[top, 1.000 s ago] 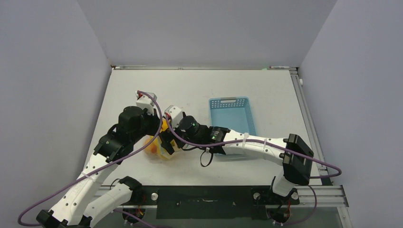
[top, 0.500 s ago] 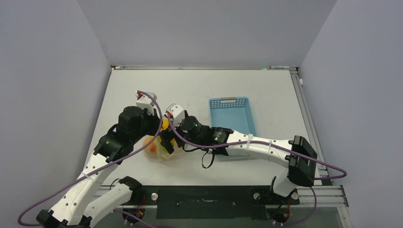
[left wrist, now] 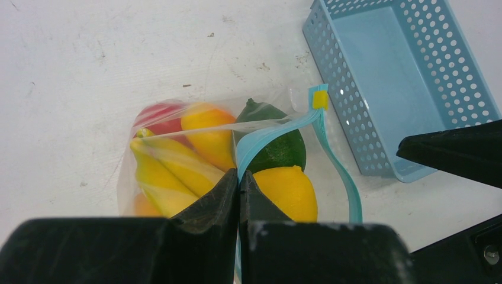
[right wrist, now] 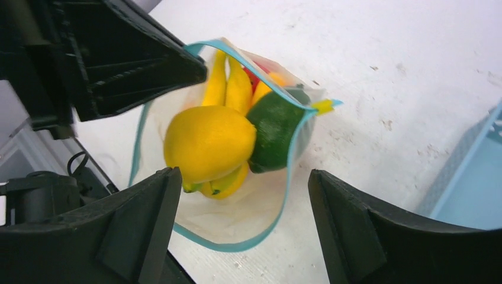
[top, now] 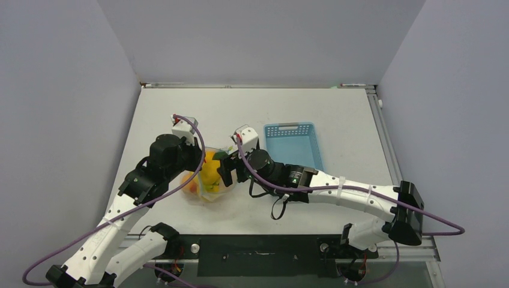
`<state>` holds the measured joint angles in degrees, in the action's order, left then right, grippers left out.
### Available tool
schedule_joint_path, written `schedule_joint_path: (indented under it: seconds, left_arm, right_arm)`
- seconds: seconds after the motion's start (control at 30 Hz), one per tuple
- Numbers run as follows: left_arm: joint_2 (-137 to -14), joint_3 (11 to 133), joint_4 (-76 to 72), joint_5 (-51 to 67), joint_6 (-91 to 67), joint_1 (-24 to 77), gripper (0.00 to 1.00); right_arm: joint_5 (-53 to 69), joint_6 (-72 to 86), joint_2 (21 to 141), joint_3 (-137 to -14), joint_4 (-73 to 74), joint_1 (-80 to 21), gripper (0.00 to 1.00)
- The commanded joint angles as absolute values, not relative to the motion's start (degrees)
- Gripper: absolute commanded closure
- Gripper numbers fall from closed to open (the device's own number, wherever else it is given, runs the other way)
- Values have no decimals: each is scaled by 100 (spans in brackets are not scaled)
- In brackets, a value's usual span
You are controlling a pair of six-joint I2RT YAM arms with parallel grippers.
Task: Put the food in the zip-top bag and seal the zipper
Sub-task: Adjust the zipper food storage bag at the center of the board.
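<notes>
The clear zip-top bag [top: 206,191] lies between the two arms with its mouth open. Inside it are the food pieces: a lemon [right wrist: 207,142], a green lime [right wrist: 275,133], bananas [left wrist: 166,171], a red apple [left wrist: 155,115] and an orange-yellow fruit [left wrist: 207,133]. My left gripper [left wrist: 238,179] is shut on the teal zipper [left wrist: 266,135] at the mouth's near edge. The zipper's yellow slider [right wrist: 322,106] sits at one end. My right gripper [right wrist: 240,222] stands open at the mouth, holding nothing, over the right edge of the bag in the top view [top: 227,171].
A light-blue lattice basket [top: 291,144] with nothing in it stands to the right of the bag, close behind the right wrist. Purple cables trail along both arms. Grey walls close in the white table [top: 180,108] on three sides.
The right gripper has risen and moved a little to the right, so the fruit inside now shows. The left gripper has kept its hold on the zipper.
</notes>
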<state>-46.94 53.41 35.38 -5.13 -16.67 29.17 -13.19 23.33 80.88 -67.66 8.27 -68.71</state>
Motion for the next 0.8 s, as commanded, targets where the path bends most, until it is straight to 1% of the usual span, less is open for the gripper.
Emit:
schedule_joint_path:
  seconds: [0.0, 0.2, 0.5, 0.77]
  left_arm:
    - [-4667, 5476, 3390, -550, -1635, 2892, 100]
    - [-4685, 5473, 3391, -559, -1635, 2892, 100]
    - [-4685, 5466, 3387, -556, -1630, 2892, 100]
    - [-4685, 5470, 3392, -523, -1635, 2892, 100]
  right_arm:
    - [-2098, 3050, 7731, -6359, 929, -6880, 23]
    - [-2106, 3603, 7829, -6135, 932, -6844, 34]
    - [-1877, 4031, 8336, -6141, 791, -6820, 44]
    - [-1765, 4201, 8679, -6227, 776, -6797, 64]
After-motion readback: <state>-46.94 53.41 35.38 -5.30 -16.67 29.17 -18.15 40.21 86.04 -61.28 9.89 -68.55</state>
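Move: The open bag's right-hand zipper strip, opposite the side the left fingers hold, lies roughly 10 cm below the right hand, 1 cm to its right and 1 cm ahead. Inside the bag, the avocado is about 4 cm ahead of and 4 cm left of that hand, and the yellow fruit is level and 6 cm left, both some 13 cm lower. The empty basket stands about 24 cm right and 5 cm ahead. From the left hand, the strip is about 9 cm right, 4 cm back and 5 cm lower. The right fingers come astride the bag's right-hand zipper strip, one on each side, still with a gap between them. To get there the hand sinks about 9 cm, first swinging a couple of centimetres right, then easing slightly back left, while it tips further down, turns some 10 degrees clockwise and half closes from wide open. The left hand stays put, keeping its pinch on the opposite side. ##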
